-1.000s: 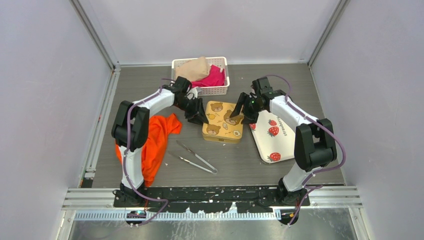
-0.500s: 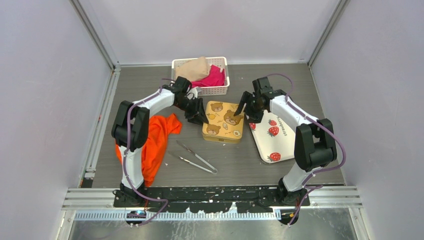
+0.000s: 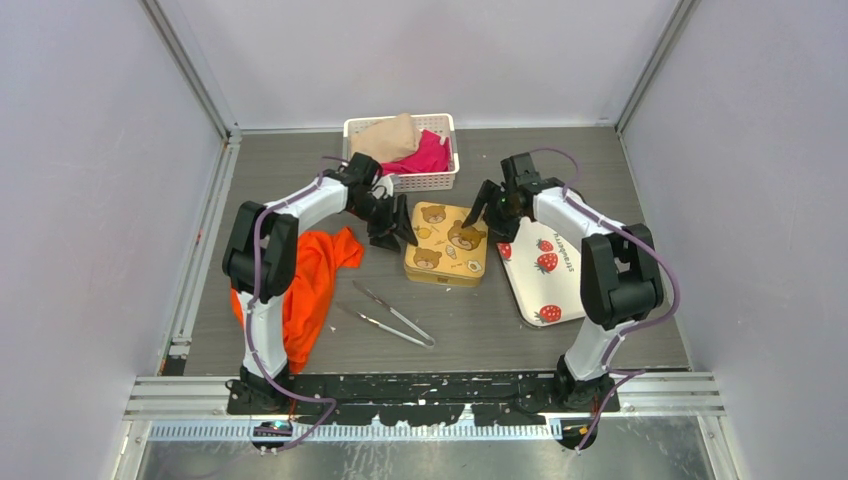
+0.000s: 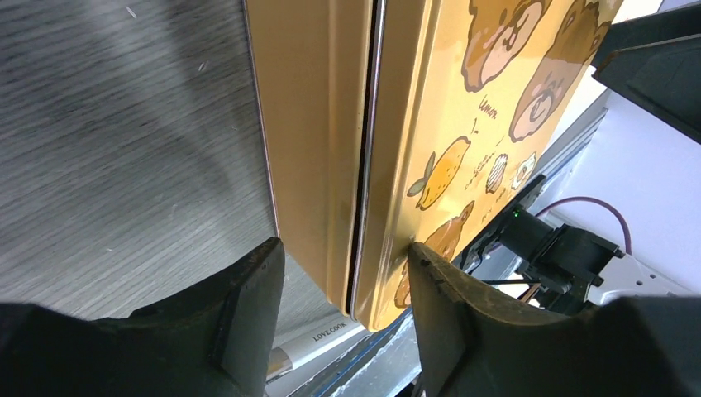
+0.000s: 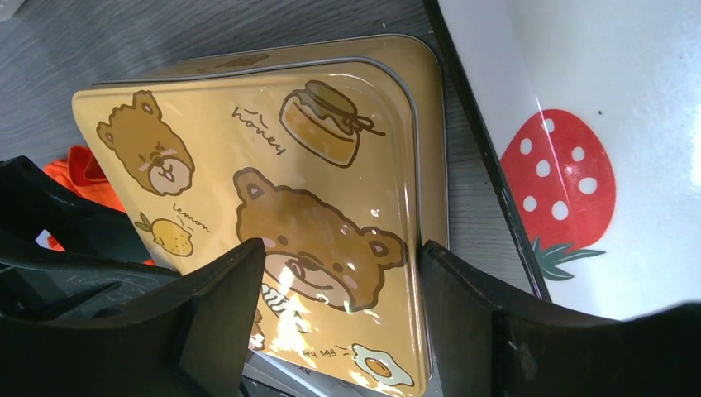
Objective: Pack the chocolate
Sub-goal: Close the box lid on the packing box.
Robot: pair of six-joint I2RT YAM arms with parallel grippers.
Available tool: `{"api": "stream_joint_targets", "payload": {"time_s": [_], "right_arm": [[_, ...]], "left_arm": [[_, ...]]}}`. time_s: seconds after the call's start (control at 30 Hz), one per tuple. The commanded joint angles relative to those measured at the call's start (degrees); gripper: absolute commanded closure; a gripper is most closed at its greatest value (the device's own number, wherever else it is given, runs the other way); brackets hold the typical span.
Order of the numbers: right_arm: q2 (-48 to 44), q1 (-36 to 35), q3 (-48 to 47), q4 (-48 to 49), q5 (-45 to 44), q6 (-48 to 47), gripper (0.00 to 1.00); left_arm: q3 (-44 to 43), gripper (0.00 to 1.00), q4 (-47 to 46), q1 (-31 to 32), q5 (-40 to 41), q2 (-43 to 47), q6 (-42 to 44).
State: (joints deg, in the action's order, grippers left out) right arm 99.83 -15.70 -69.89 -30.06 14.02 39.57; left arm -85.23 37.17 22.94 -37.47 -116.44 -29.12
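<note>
No chocolate shows in any view. A gold tin (image 3: pixel 446 243) with a bear-print lid (image 5: pixel 289 182) lies shut at the table's middle. My left gripper (image 3: pixel 393 232) is at its left edge. In the left wrist view the left gripper (image 4: pixel 343 310) stands open astride the tin's side (image 4: pixel 318 124), one finger by the base, the other against the lid's top (image 4: pixel 463 124). My right gripper (image 3: pixel 487 218) hangs at the tin's far right corner. In the right wrist view the right gripper (image 5: pixel 343 306) is open, with the lid's corner between its fingers.
A white tray (image 3: pixel 560 285) with strawberry prints lies right of the tin, its dark rim close to it (image 5: pixel 488 149). A white basket (image 3: pixel 425 182) of cloths stands behind. An orange cloth (image 3: pixel 315 275) lies at the left. Metal tongs (image 3: pixel 390 318) lie in front.
The left gripper's jaws have spread wider around the tin's left edge. The right gripper has drawn back a little from the lid toward the tin's far right corner.
</note>
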Motion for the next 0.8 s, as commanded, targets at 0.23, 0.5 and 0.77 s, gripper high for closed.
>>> {"api": "stream_joint_targets", "payload": {"time_s": [0.23,0.5,0.77], "right_arm": [[-0.47,-0.21,-3.42,4.06,2.04,0.99,0.27],[-0.63,-0.21,-3.68,6.22,3.60,1.81,0.27],[-0.85,-0.28,-4.26,6.99,4.29,2.02,0.28]], "left_arm": [[-1.95,0.58,0.54,-0.61,-0.26,1.13,1.29],[-1.87,0.64,0.86,-0.79,0.28,0.85,1.27],[-2.13,0.75,0.97,-0.88,0.50,0.88,1.26]]}}
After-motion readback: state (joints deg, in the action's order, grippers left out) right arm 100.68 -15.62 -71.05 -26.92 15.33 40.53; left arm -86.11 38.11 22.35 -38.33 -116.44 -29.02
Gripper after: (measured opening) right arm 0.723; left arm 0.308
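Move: The packing box's middle is about 8 cm to the right of the left hand, level with it fore and aft and 2 cm lower. The basket stands some 17 cm ahead of that hand, and the tongs lie about 14 cm back and 2 cm to its left. From the right hand the packing box is roughly 7 cm to the left, 2 cm back and 2 cm below, while the strawberry tray sits around 12 cm to the right, 6 cm back and 5 cm lower. Already straddling the lid's right edge, the right gripper keeps its outer finger against that side and eases about 1.5 cm forward, also shifting nearly 1 cm left and 1 cm up, its opening unchanged. The left hand stays almost in place at the lid's left edge, lifting only half a centimetre, while its fingers close from a bit over half open to roughly a third, around the rim. ##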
